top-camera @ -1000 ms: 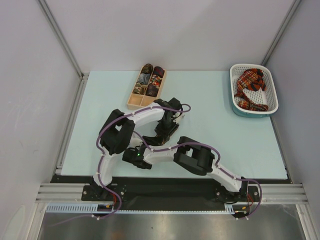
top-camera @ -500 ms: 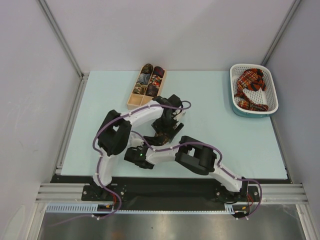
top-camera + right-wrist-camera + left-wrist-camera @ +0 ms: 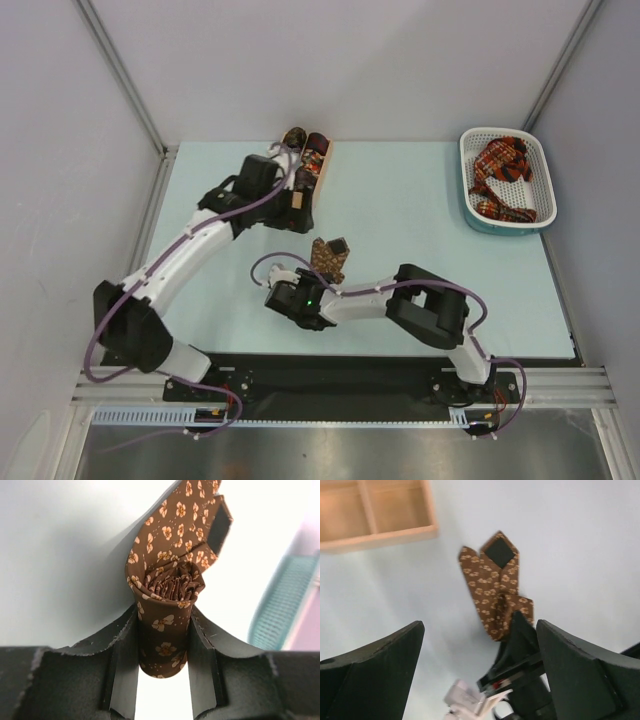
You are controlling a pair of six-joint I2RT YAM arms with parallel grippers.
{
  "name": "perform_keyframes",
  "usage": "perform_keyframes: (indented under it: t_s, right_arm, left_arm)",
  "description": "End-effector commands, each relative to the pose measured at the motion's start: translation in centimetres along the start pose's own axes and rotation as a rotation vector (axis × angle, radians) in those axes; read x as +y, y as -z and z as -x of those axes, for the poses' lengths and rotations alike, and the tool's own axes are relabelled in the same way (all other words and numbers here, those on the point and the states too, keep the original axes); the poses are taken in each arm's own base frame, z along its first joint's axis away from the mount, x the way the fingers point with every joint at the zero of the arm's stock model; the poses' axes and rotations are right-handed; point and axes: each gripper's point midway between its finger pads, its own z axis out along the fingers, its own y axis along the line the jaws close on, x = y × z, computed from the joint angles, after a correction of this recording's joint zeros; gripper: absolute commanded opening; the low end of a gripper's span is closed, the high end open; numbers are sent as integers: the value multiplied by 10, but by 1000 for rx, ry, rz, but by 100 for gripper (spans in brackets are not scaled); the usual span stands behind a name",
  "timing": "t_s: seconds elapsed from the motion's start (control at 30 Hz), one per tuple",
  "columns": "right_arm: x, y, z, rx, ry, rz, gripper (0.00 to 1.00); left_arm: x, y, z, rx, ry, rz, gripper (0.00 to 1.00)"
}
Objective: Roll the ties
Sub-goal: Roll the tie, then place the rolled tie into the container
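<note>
A brown tie (image 3: 165, 587) with a gold flower pattern is wound into a roll, and my right gripper (image 3: 162, 677) is shut on the roll's sides. Its pointed loose end (image 3: 200, 520) sticks up beyond the roll. From above, the tie (image 3: 330, 256) stands near the table's middle with the right gripper (image 3: 322, 275) just below it. My left gripper (image 3: 298, 212) is open and hovers up and left of the tie, by the wooden box. Its wrist view looks down at the tie (image 3: 495, 587) past the wide-apart fingers (image 3: 375, 675).
A light wooden divided box (image 3: 322, 168) at the back centre holds several rolled ties (image 3: 317, 143), partly hidden by the left arm. A white perforated basket (image 3: 466, 170) at the back right holds a red plaid tie (image 3: 500, 178). Grey walls close in the table.
The left gripper opened, let go of the brown tie and swung up and left to the wooden box. The right gripper kept its hold on the roll and shifted slightly.
</note>
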Motion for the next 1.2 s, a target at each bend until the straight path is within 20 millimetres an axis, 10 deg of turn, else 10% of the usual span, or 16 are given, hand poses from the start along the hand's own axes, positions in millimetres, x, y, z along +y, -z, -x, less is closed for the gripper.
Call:
perform_keyframes:
  t_s: [0.0, 0.33, 0.8, 1.17]
  right_arm:
    - [25, 19, 32, -140, -138, 296, 30]
    - [-17, 25, 39, -210, -473, 531, 29]
    - [-97, 26, 26, -313, -882, 796, 27]
    - [-188, 28, 0, -226, -1079, 632, 26]
  left_arm:
    - [16, 9, 1, -96, 160, -35, 100]
    - [70, 23, -19, -243, 373, 25, 100]
    - [81, 12, -21, -285, 397, 63, 100]
    - [174, -22, 26, -284, 408, 415, 100]
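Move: My right fingers already pinch the rolled tie just above the table; its short loose tail lies about 8 cm ahead of that hand, 1 cm right. The box's empty front compartments are some 24 cm ahead and 12 cm left of it. From my open left hand, the rolled tie lies roughly 8 cm back, 6 cm right and 18 cm below, the compartments about 13 cm ahead, 5 cm left and 17 cm below. Keeping my pinch on the rolled tie, I lift it off the table with my right hand, about 11 cm up, while going forward and then right, rolling the wrist some 60 degrees, left side up, until the fingers point forward-left and down. My left hand, still open, swings left away from the tie, sinking a little, pauses, then reaches forward beside the box, turning counter-clockwise. ##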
